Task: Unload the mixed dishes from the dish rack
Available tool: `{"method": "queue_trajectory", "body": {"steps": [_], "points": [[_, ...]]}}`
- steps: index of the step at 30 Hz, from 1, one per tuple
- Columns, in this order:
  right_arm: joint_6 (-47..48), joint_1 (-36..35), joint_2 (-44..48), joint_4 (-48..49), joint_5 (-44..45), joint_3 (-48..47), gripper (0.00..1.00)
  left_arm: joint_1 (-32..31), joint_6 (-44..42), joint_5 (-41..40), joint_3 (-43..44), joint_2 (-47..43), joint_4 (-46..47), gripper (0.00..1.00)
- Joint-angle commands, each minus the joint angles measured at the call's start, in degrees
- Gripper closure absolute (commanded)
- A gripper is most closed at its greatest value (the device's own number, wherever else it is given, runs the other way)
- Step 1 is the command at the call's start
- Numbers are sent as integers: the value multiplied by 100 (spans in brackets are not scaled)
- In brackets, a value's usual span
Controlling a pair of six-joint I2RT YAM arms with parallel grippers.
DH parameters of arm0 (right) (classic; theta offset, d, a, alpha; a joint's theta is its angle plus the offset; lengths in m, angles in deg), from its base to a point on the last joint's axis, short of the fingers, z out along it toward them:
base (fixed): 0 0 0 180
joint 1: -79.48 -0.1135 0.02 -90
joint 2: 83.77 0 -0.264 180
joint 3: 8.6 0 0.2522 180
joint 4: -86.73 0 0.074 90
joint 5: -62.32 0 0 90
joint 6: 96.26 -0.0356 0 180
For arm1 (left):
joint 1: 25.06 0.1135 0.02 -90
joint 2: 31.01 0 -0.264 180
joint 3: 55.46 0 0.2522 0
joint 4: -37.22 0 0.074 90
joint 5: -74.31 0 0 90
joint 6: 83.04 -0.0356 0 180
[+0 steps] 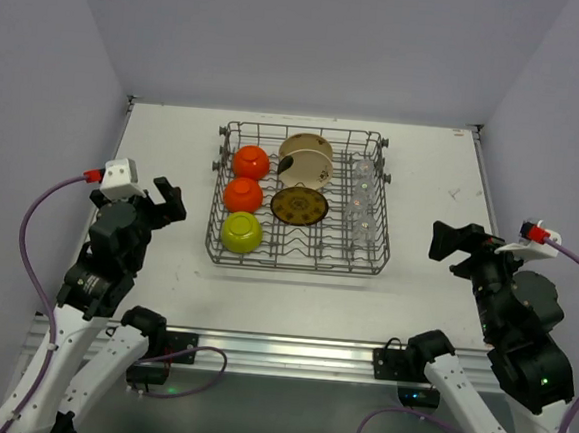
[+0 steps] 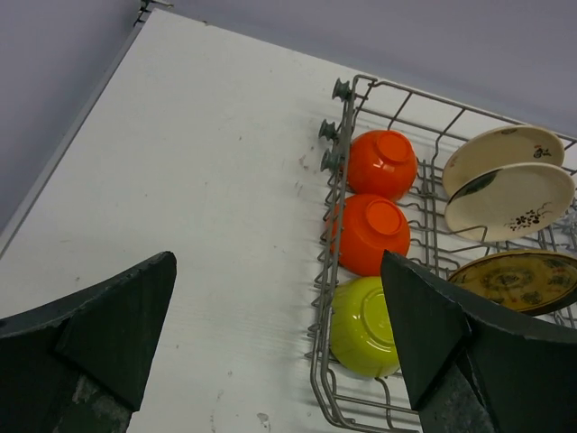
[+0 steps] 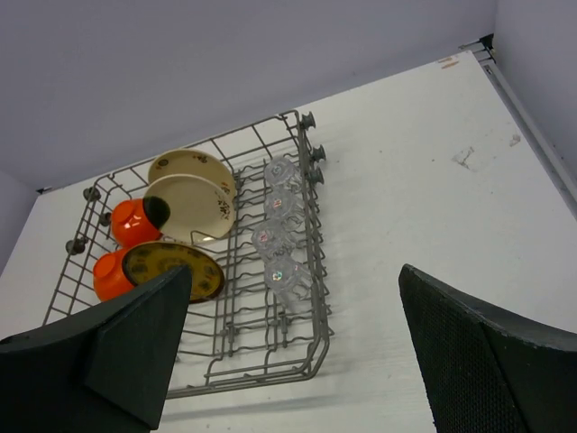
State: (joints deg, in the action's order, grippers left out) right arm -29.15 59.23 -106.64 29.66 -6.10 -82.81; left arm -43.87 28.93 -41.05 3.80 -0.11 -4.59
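The grey wire dish rack [image 1: 295, 268] stands mid-table. Its left column holds two orange bowls [image 1: 251, 160] [image 1: 243, 194] and a yellow-green bowl [image 1: 241, 232], all bottom up. Two beige plates [image 1: 306, 156] lean at the back, and a dark patterned plate [image 1: 299, 206] lies in the middle. Several clear glasses [image 1: 363, 197] line the right side. My left gripper [image 1: 170, 202] hovers open left of the rack, facing the bowls [image 2: 371, 233]. My right gripper [image 1: 445, 251] is open to the rack's right, apart from it, looking at the glasses [image 3: 281, 230]. Neither gripper holds anything.
The white table [image 1: 175, 137] is bounded by grey walls at the back and both sides. A metal rail [image 1: 279, 351] runs along the near edge by the arm bases. Purple cables [image 1: 28, 246] loop off both wrists.
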Motion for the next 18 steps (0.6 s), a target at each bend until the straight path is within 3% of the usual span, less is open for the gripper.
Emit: {"method": "queue_trajectory", "body": {"steps": [1, 6, 11, 14, 17, 18], "points": [[-48, -14, -77, 182, 153, 33, 1, -9, 43, -179, 135, -57, 72, 0], [-145, -14, 116, 673, 224, 278, 1, -9, 52, -162, 39, -57, 159, 0], [30, -14, 371, 2176, -469, 937, 1, -9, 8, -126, -23, 13, 239, 0], [425, -14, 91, 2810, -1470, 1009, 1, -9, -18, -66, -93, -39, 300, 0], [987, -14, -786, 2864, -3146, 685, 1, -9, -70, 84, -129, -13, 371, 0], [1180, -14, -1450, 2733, -3682, 500, 1, -9, -106, 110, -137, 21, 406, 0]]}}
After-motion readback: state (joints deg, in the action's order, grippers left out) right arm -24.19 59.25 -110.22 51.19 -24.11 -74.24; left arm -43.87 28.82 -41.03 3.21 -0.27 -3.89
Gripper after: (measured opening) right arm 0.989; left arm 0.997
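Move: The brown plate lies about 28 cm to the right hand's left, 18 cm ahead and some 25 cm below it. The nearest glass is about 11 cm left and 14 cm ahead of that hand, 28 cm down; the front white plate stands about 13 cm beyond the brown plate, and the nearer red bowl 15 cm left of it and 4 cm farther out. From the left hand, the brown plate is some 30 cm right, 11 cm ahead, 18 cm lower. After a brief rest the empty right hand sets off ahead, then swings mainly to its left and forward, about 7 cm left and 4 cm out, gathering speed from the open table beside the rack towards the brown plate. Its wrist turns some 20 degrees counter-clockwise and tips up about 10 degrees so that the fingers face in over the rack, and it climbs slightly late on; the fingers stay wide open and touch nothing. ##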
